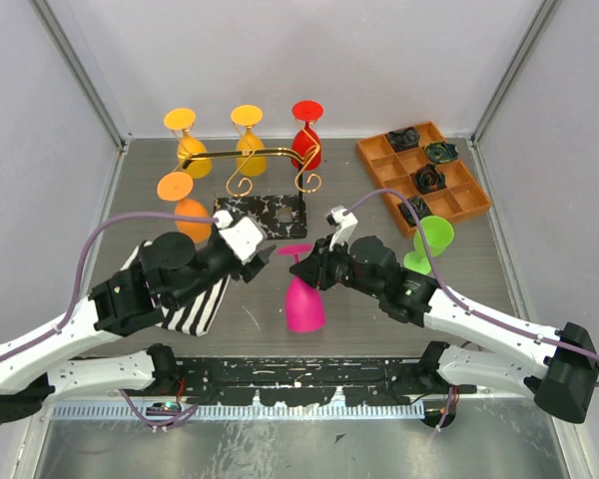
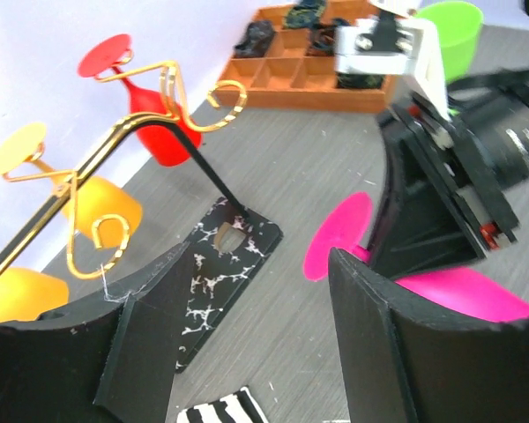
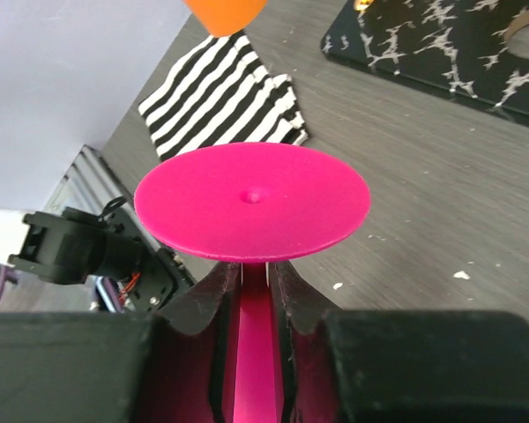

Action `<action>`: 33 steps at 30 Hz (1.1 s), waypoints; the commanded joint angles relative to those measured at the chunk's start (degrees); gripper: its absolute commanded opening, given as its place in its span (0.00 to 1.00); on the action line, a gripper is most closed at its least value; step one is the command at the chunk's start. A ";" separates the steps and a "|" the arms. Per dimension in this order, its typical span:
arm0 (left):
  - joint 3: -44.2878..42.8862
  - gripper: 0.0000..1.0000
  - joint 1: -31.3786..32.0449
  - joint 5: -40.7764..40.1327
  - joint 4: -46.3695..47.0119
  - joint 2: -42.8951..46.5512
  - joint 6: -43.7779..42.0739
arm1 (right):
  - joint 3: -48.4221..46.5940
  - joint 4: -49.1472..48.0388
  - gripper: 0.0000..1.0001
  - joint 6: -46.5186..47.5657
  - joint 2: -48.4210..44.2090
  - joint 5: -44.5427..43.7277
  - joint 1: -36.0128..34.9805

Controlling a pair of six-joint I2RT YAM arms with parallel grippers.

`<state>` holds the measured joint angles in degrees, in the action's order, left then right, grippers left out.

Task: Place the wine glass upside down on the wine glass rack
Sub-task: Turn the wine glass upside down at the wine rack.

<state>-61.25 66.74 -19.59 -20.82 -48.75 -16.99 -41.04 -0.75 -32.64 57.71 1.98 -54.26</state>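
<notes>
The magenta wine glass is in mid-table, foot uppermost and bowl below. My right gripper is shut on its stem just under the round foot, with the stem pinched between both fingers. My left gripper stands open just left of the foot, nothing between its fingers. The wine glass rack is beyond, a gold bar with scroll hooks on a marbled base. Yellow glasses and a red glass hang on it upside down.
An orange glass is foot up at the rack's left end. A green glass stands upright just behind my right arm. The orange compartment tray is at the back right. A striped cloth lies under my left arm.
</notes>
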 commanded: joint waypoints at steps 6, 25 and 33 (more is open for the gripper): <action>-13.24 0.70 -16.32 2.01 -2.78 -6.05 10.00 | -5.05 -2.48 0.01 9.89 1.79 -6.85 -0.22; -26.01 0.72 -45.68 12.78 -11.52 -19.53 20.80 | 3.03 -43.66 0.01 27.77 9.42 -6.22 -0.23; -20.96 0.73 -50.08 12.77 -7.20 -17.95 20.04 | -0.32 -51.41 0.01 28.92 15.83 -9.73 -0.22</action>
<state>-83.05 18.65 -8.12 -31.46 -67.55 2.68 -36.86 -42.68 -5.61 72.55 -4.95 -54.26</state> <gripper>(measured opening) 0.729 0.218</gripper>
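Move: The right hand holds the pink wine glass by its stem, foot uppermost; the rack's empty front middle hook lies about 14 cm ahead, 11 cm left and 4 cm up, the hanging orange glass some 11 cm ahead and 20 left. From the open left hand the rack's left end is about 16 cm ahead, 15 left and 9 below, the orange glass 9 ahead, 15 left and 15 below. Right carries its glass 7 cm forward, tilting up 35 degrees; open left swings forward-left toward the rack's left end. ##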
